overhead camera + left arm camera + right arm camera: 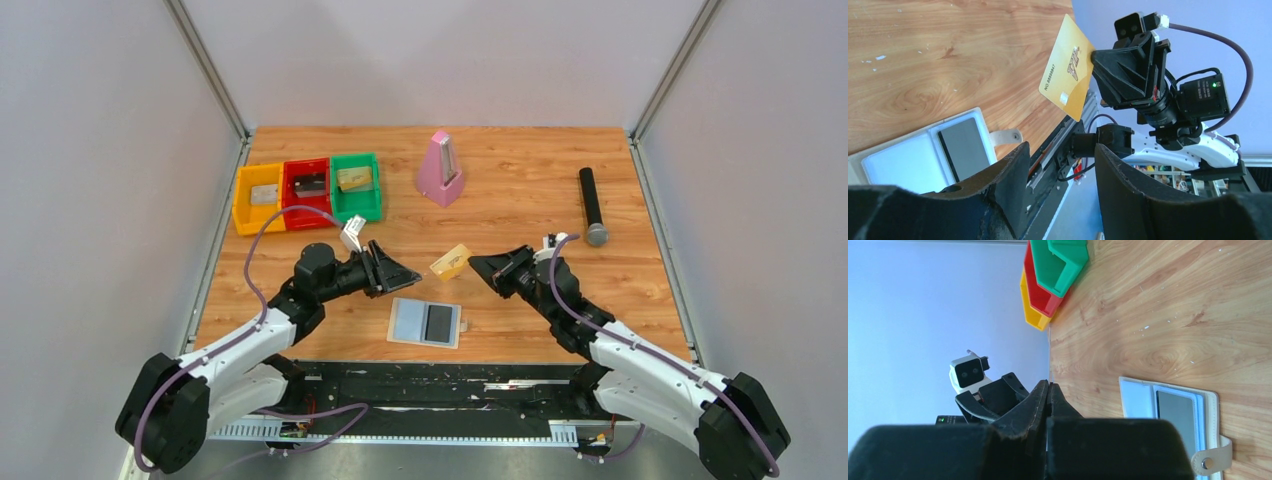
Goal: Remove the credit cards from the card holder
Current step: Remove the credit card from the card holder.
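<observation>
The card holder [425, 322] lies spread flat near the table's front edge, cream rim and pale blue panels up. A dark grey credit card [438, 323] sits in its right panel, also seen in the left wrist view [964, 147] and the right wrist view [1175, 415]. The yellow-gold credit card [450, 263] hangs in the air above the table, pinched at one edge by my right gripper [480, 265], which is shut on it [1068, 70]. My left gripper [405, 272] is open just left of that card, with nothing between its fingers [1018, 165].
Yellow [258, 197], red [306, 185] and green [356, 185] bins stand at the back left with small items inside. A pink metronome [440, 170] stands at the back centre. A black microphone [592, 205] lies at the right.
</observation>
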Motion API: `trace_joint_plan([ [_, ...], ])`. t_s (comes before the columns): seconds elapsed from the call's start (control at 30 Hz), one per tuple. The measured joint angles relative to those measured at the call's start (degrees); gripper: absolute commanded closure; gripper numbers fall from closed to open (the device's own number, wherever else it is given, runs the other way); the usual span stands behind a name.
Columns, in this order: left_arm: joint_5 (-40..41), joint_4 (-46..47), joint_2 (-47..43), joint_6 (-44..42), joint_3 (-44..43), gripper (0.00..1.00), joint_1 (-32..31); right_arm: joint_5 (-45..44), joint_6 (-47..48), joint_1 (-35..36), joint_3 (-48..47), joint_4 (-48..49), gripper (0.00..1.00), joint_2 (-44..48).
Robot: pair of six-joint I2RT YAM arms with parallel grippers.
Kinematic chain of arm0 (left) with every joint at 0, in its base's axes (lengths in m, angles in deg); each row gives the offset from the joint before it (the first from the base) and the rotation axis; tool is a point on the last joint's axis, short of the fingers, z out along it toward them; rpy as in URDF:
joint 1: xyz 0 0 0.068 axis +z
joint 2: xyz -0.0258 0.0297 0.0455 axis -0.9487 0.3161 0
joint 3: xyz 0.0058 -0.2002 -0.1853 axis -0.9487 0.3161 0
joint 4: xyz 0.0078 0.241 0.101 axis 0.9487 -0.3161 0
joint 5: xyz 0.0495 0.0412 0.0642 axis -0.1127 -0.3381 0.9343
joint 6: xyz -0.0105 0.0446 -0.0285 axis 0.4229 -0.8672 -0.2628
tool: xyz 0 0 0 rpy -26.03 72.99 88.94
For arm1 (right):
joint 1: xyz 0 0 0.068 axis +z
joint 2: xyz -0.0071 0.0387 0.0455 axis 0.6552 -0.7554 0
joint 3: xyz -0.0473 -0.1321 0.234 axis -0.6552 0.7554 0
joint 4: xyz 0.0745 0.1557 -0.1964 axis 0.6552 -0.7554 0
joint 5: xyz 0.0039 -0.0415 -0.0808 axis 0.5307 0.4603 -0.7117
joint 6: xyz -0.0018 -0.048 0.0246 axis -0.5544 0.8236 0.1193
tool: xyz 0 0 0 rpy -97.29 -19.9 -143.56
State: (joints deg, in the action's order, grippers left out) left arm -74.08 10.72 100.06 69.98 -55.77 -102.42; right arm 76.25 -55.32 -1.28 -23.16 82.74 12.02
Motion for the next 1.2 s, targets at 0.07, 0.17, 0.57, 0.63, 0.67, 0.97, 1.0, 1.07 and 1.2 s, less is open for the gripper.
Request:
trace_joint_plan([
  [0.07,0.2,2.0,1.8,0.8,0.0,0.41,-0.3,-0.2,-0.8,0.2,0.5,1.2,1.0,0.0],
  [0.17,0.2,4.5,4.9,1.7,0.0,0.41,-1.0,-0.3,-1.7,0.6,1.8,3.7,1.0,0.0],
  [0.57,0.4,11.0,11.3,2.8,-1.2,0.52,-2.2,1.5,-3.4,2.2,4.3,8.8,1.0,-0.1],
  [0.63,0.3,12.2,11.8,3.2,-1.2,0.61,-2.2,2.1,-3.4,2.3,4.3,9.5,1.0,-0.3],
  [0.67,0.3,12.8,12.2,3.3,-1.2,0.65,-2.2,2.5,-3.4,2.3,4.3,9.9,1.0,-0.5],
  [0.97,-0.8,15.7,13.0,4.4,-1.2,1.0,-2.2,5.6,3.2,2.5,4.9,10.2,0.67,-0.6],
  [1.0,-1.3,15.7,12.9,4.3,-1.2,1.0,-2.2,6.5,5.6,2.5,4.7,9.4,0.63,-0.4],
  [1.07,-2.5,14.9,12.9,3.4,-1.6,1.0,-2.2,8.7,11.5,2.0,3.5,6.5,0.55,0.4],
  [1.2,-6.1,12.7,13.0,0.9,-4.1,1.0,-2.2,12.8,22.0,0.0,-0.9,-0.9,0.45,3.8],
])
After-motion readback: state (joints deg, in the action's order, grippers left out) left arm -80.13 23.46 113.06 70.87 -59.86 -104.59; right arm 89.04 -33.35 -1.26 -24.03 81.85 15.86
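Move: The gold credit card, already pinched in the right gripper, has its middle about 9 cm to the right of the open left gripper, 4 cm farther out and a touch below. The right gripper waits some 13 cm right of the left one and 2 cm ahead. From the right gripper, the left gripper is about 13 cm to the left and 2 cm back, while the card's middle is 4 cm left and 2 cm ahead. The card holder lies on the table about 17 cm below the left gripper, 4 cm back and 3 cm right. Bring the left gripper about 3 cm right to the card's free left edge, edging slightly forward and dipping 2 cm before rising again, then shut its fingers on the card. Meanwhile ease the right gripper back and left with the card; once the left has begun closing, open the right and let go, still backing (3–4 cm in all) while its fingers tip up and swing counter-clockwise, some 25 degrees altogether. ##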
